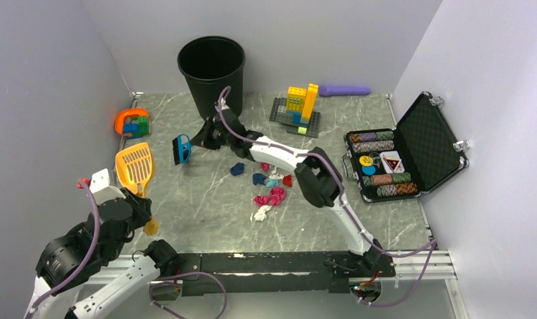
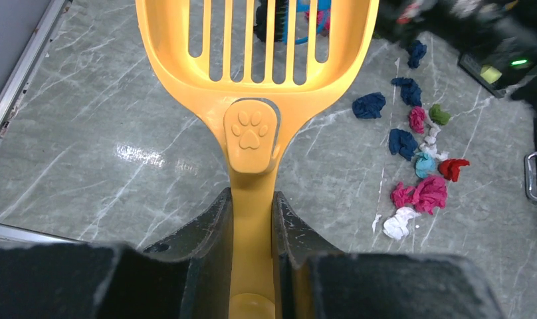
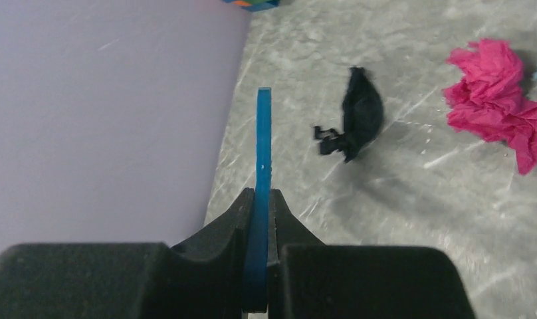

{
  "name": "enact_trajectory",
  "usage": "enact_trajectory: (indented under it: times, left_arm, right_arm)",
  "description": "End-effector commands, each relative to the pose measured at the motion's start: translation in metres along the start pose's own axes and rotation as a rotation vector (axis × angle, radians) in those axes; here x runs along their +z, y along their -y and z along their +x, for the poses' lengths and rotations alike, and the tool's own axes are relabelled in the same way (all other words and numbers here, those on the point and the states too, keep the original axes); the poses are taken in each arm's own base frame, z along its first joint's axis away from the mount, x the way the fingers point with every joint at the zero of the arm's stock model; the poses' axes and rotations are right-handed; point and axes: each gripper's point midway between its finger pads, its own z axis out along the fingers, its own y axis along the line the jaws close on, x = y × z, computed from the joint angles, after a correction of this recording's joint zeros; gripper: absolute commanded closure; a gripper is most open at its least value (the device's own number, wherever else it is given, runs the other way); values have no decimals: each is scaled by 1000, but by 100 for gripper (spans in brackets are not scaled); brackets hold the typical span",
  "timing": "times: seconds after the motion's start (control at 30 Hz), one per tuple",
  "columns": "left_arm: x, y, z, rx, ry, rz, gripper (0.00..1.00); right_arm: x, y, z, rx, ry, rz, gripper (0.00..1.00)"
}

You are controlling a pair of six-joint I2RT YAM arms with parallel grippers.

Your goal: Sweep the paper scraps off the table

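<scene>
The paper scraps [image 1: 269, 188] lie in a loose cluster mid-table: navy, pink, teal, red and white wads, also seen in the left wrist view as paper scraps [image 2: 419, 159]. My left gripper [image 1: 142, 207] is shut on the handle of a yellow slotted scoop [image 1: 134, 166], whose pan lies left of the cluster; the wrist view shows the scoop [image 2: 256, 60] with its handle clamped in the left gripper [image 2: 252, 219]. My right gripper [image 1: 199, 137] is shut on a blue brush [image 1: 181, 149], held on edge left of the scraps. The right wrist view shows the brush handle [image 3: 262, 153] in the right gripper [image 3: 259, 206], with a navy scrap [image 3: 360, 113] and a pink scrap [image 3: 498, 100] to its right.
A black bin [image 1: 211, 66] stands at the back of the table [image 1: 199, 199]. Stacked bricks on a dark baseplate [image 1: 297, 109] and a purple object [image 1: 345, 90] sit at the back right. An open poker chip case [image 1: 399, 159] is at the right, an orange holder with bricks [image 1: 133, 123] at the left.
</scene>
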Motion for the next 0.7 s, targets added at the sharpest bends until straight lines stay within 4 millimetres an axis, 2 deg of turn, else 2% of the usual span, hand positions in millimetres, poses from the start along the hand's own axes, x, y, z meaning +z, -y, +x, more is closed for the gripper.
enact_trajectory:
  times: [0.0, 0.07, 0.17, 0.23, 0.3, 0.37, 0.43, 0.5, 0.53, 0.6, 0.67]
  left_arm:
    - [0, 5, -8, -28, 10, -10, 100]
    - [2, 8, -7, -7, 0, -15, 100]
    - [5, 14, -9, 26, -5, -10, 100]
    - [7, 15, -10, 35, -1, -18, 100]
    - [10, 17, -10, 42, 6, -15, 100]
    - [13, 22, -11, 46, 17, -1, 100]
    - [14, 26, -13, 56, 22, 13, 100]
    - [15, 29, -16, 66, 25, 13, 100]
    - [16, 30, -16, 76, 24, 13, 100]
    - [17, 33, -19, 94, 27, 9, 100]
    - [19, 35, -22, 113, 37, 9, 100]
  right_arm:
    - [44, 4, -9, 143, 117, -49, 100]
    - [57, 37, -6, 140, 157, 112, 100]
    - [46, 70, -19, 107, 231, 349, 100]
    - [22, 97, -24, 97, 270, 525, 100]
    - [-12, 121, -26, 85, 287, 682, 100]
    - [-51, 135, -31, 63, 297, 810, 100]
    - [-95, 140, -34, 31, 309, 919, 100]
    - [-131, 130, -43, -7, 337, 947, 100]
    - [-151, 117, -52, -23, 368, 933, 100]
    - [-169, 104, -61, -52, 403, 889, 100]
    - [-173, 92, -69, -95, 425, 815, 100]
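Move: The right hand holds the blue brush; the black scrap lies about 8 cm to its left, 4 cm ahead and 15 cm below. Also on the table, a pink scrap is about 8 cm straight ahead, a cyan scrap 10 cm ahead and 4 cm right, a navy scrap 3 cm back and 11 cm right. From the left hand, the black scrap is some 30 cm straight ahead and 24 cm below. Right hand lowers the brush about 11 cm beyond the black scrap, then sweeps right some 20 cm, slowly rising. ##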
